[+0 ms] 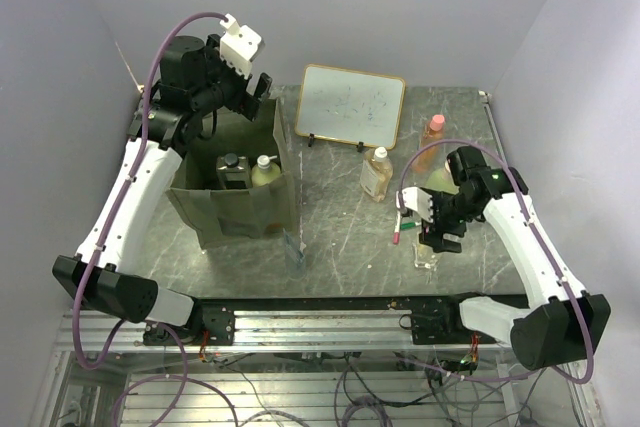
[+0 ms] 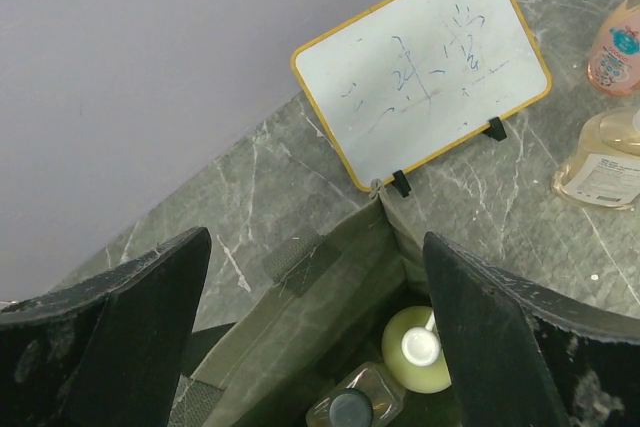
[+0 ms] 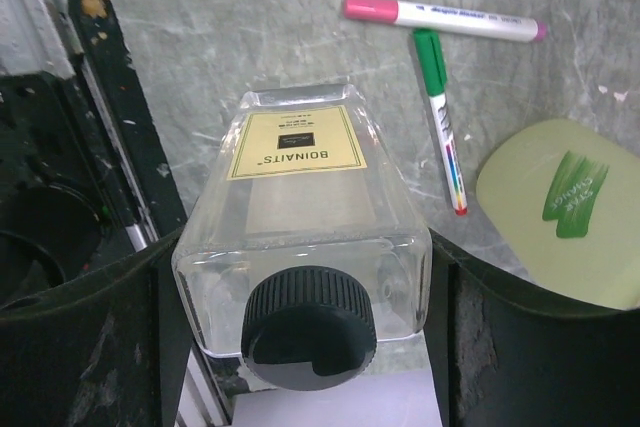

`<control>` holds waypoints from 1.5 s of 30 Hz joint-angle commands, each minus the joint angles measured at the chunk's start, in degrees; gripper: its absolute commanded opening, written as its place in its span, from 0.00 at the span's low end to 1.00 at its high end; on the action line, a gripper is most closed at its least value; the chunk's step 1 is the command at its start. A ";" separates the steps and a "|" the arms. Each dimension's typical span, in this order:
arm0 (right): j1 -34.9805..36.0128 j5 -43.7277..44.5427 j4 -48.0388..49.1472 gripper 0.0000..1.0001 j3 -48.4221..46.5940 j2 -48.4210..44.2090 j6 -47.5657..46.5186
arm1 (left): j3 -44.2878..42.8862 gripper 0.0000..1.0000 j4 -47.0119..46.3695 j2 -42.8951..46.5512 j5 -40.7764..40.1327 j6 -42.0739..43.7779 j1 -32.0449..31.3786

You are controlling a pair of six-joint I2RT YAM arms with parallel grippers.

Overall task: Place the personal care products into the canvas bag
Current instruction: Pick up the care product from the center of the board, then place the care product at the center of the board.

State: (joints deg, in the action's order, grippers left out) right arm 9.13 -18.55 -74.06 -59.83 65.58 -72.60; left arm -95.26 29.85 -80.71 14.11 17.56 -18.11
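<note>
The olive canvas bag (image 1: pixel 235 212) stands open at the left; inside are a yellow-green bottle with a white cap (image 2: pixel 415 352) and a clear dark-capped bottle (image 2: pixel 352 405). My left gripper (image 2: pixel 315 337) hovers open above the bag's far rim (image 2: pixel 300 287), holding nothing. My right gripper (image 3: pixel 305 277) is shut on another clear dark-capped bottle (image 3: pixel 300 217), a finger against each side of its shoulders, low near the table's front right (image 1: pixel 427 255). An amber bottle (image 1: pixel 377 173) and an orange pink-capped bottle (image 1: pixel 432 130) stand behind it. A pale green bottle (image 3: pixel 560 207) stands beside my right gripper.
A wood-framed whiteboard (image 1: pixel 352 104) stands on small feet at the back middle. A pink-capped marker (image 3: pixel 440 17) and a green marker (image 3: pixel 440 117) lie just beyond the held bottle. The table's front rail (image 1: pixel 330 302) runs close in front of my right gripper.
</note>
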 commanded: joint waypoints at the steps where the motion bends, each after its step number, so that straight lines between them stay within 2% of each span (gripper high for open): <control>1: 2.47 -4.99 -1.61 0.30 -5.63 -1.64 4.20 | -2.08 0.97 -1.82 -0.28 -0.98 -0.58 -0.30; 4: 4.90 -6.60 -1.70 0.14 -8.40 -1.05 7.56 | -1.62 0.97 -1.97 -0.08 -1.62 -0.51 -0.33; 8: 9.11 -8.12 -0.44 0.01 -13.40 0.88 14.08 | -1.12 0.97 -2.15 0.27 -2.37 -0.79 -0.35; 13: 13.28 -9.45 6.04 0.00 -17.83 5.14 26.20 | -0.89 0.97 -2.99 0.54 -4.14 -2.34 -0.35; 19: 19.76 -6.58 16.70 0.00 -19.51 10.15 39.81 | -0.97 0.98 -3.98 0.83 -6.50 -3.47 -0.30; 22: 23.99 -4.12 20.94 0.00 -19.24 12.47 43.75 | -1.13 0.99 -4.17 0.87 -7.02 -4.08 -0.26; 25: 25.92 -2.15 23.32 0.00 -19.53 14.92 44.24 | -1.52 0.99 -4.43 0.99 -6.97 -4.86 -0.26; 34: 29.41 0.23 22.91 0.00 -22.23 21.35 37.14 | -1.86 0.99 -4.61 1.73 -6.42 -6.05 0.18; 45: 30.07 -1.02 20.68 0.13 -22.05 24.81 31.91 | -1.37 0.99 -4.84 2.22 -5.92 -5.30 0.34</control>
State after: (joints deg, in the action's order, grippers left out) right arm 38.74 -18.46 -54.70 -79.48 91.37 -38.17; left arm -95.26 27.29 -79.92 8.12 12.43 -18.04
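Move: The clear bottle is already in my right gripper. The open middle of the table, where it goes, is about 19 cm left, 6 ahead and 9 below that hand. The amber bottle stands about 15 cm ahead and 13 left. The pink marker lies some 7 ahead and 7 left, the clear container about 31 left and 1 back. From my left hand, that open spot is roughly 15 cm back, 21 right and 34 below. Keeping my right fingers shut on the clear bottle, I swing it left in one low arc, nearly 20 cm in all and about 6 cm forward. The hand rises over 6 cm on the way past the markers, then sinks almost as much towards the open table between amber bottle and clear container, its left side tilting up some 15 degrees before easing partly back. ##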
